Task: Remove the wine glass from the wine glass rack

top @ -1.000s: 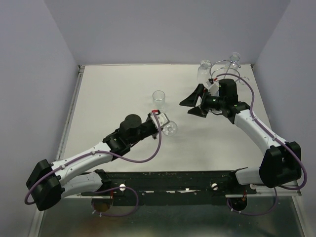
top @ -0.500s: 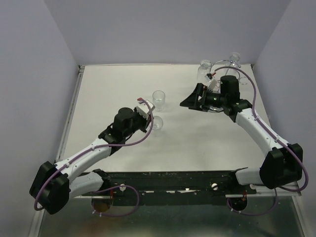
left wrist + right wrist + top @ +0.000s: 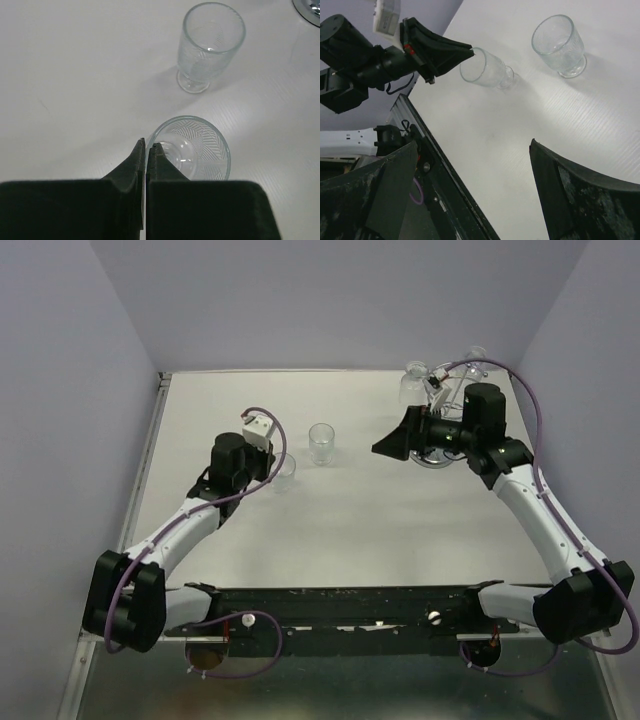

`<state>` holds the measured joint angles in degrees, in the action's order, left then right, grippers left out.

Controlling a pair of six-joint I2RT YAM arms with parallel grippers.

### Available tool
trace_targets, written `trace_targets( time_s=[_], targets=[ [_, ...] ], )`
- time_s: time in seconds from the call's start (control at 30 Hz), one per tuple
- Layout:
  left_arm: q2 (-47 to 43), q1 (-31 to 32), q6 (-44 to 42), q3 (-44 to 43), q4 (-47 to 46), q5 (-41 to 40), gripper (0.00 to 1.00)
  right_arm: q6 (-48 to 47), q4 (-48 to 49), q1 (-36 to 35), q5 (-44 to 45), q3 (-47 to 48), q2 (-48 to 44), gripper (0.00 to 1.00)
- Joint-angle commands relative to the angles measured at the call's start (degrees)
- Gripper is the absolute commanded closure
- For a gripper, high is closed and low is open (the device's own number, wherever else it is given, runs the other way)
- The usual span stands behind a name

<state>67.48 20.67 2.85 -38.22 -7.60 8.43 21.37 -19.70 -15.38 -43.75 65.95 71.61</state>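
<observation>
My left gripper is shut on the rim of a clear patterned wine glass, holding it tilted with its foot at or just above the table. In the left wrist view the shut gripper pinches the glass at its near-left rim. The chrome wine glass rack stands at the far right with two more glasses hanging on it. My right gripper is open and empty just in front of the rack; it shows wide open in the right wrist view.
A second wine glass stands upright on the table between the arms; it also shows in the left wrist view and the right wrist view. The rack's mirrored base shows at a corner. Walls close in behind and on both sides.
My left arm has carried the held glass leftward and farther back, past the standing glass. My right gripper has risen, still open.
</observation>
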Motion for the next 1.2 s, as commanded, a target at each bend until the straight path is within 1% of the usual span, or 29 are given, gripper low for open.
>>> trace_targets(
  time_s=[0.0, 0.13, 0.23, 0.43, 0.6, 0.73, 0.87, 0.9, 1.0, 1.03, 1.07, 1.13, 1.17],
  targets=[
    [5.63, -4.31, 2.15, -5.28, -8.65, 1.06, 1.00, -4.22, -3.05, -0.09, 1.64, 2.95, -1.74, 0.00],
    [12.31, -7.39, 4.70, -9.85, -11.56, 2.38, 1.00, -5.72, -4.99, -0.09, 3.23, 4.09, -2.09, 0.00],
    [16.26, -8.36, 6.37, -12.75, -13.23, 4.57, 1.00, -6.95, -6.22, -0.09, 4.02, 5.15, -2.36, 0.00],
    [23.03, -9.06, 8.04, -18.73, -12.01, 5.02, 1.00, -10.46, -10.08, -0.09, 7.00, 8.57, -2.97, 0.00],
    [27.17, -10.12, 11.12, -22.25, -10.34, 6.51, 1.00, -10.38, -12.02, 0.61, 10.78, 12.96, -2.45, 0.00],
    [28.93, -10.21, 11.47, -23.74, -9.81, 6.87, 1.00, -12.48, -13.16, 1.66, 16.13, 16.92, -1.30, 0.00],
    [29.90, -10.21, 11.39, -24.45, -9.37, 7.66, 1.00, -14.77, -13.78, 4.38, 23.78, 20.00, -0.08, 0.00],
    [30.25, -10.21, 11.47, -24.54, -9.11, 7.66, 0.97, -15.30, -14.13, 5.35, 25.19, 21.13, 0.62, 0.00],
    [30.51, -10.21, 11.30, -24.62, -8.58, 7.13, 0.77, -15.74, -15.45, 9.38, 27.48, 24.91, 2.65, 0.00],
    [30.51, -10.21, 11.21, -24.71, -8.23, 6.70, 0.69, -15.48, -16.06, 10.79, 27.40, 25.97, 3.35, 0.00],
    [30.43, -10.21, 11.21, -24.71, -8.05, 6.69, 0.64, -15.39, -16.59, 12.11, 27.75, 27.20, 4.05, 0.00],
    [30.17, -10.21, 11.12, -24.97, -6.91, 6.08, 0.49, -15.56, -16.86, 14.22, 28.45, 28.35, 4.85, 0.00],
    [29.82, -10.21, 11.47, -25.06, -6.56, 5.29, 0.44, -15.83, -16.86, 14.76, 28.98, 28.70, 5.02, 0.00]
  ],
)
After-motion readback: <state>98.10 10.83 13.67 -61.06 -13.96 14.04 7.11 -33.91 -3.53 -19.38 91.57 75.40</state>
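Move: Beside the standing wine glass is the free spot that the left hand, already pinching a second glass by its rim, is taking that glass to: about 13 cm ahead, 2 cm right and 8 cm below. The standing glass is level with that spot and 9 cm to its right. From the empty right hand, the rack's far right glass hangs roughly 27 cm ahead, 22 cm right and 9 cm lower; the rack's pole is 16 cm ahead and 16 cm right, the far left glass 20 cm ahead and 7 cm right. Carrying the glass forward about 13 cm, the left hand brings it up on the left of the standing glass, eases down some 2 cm, then stops and opens its fingers nearly halfway, one inside the rim and one outside. Meanwhile the right hand, wide open, rises, then swings right and forward towards the rack, some 30 degrees clockwise. ##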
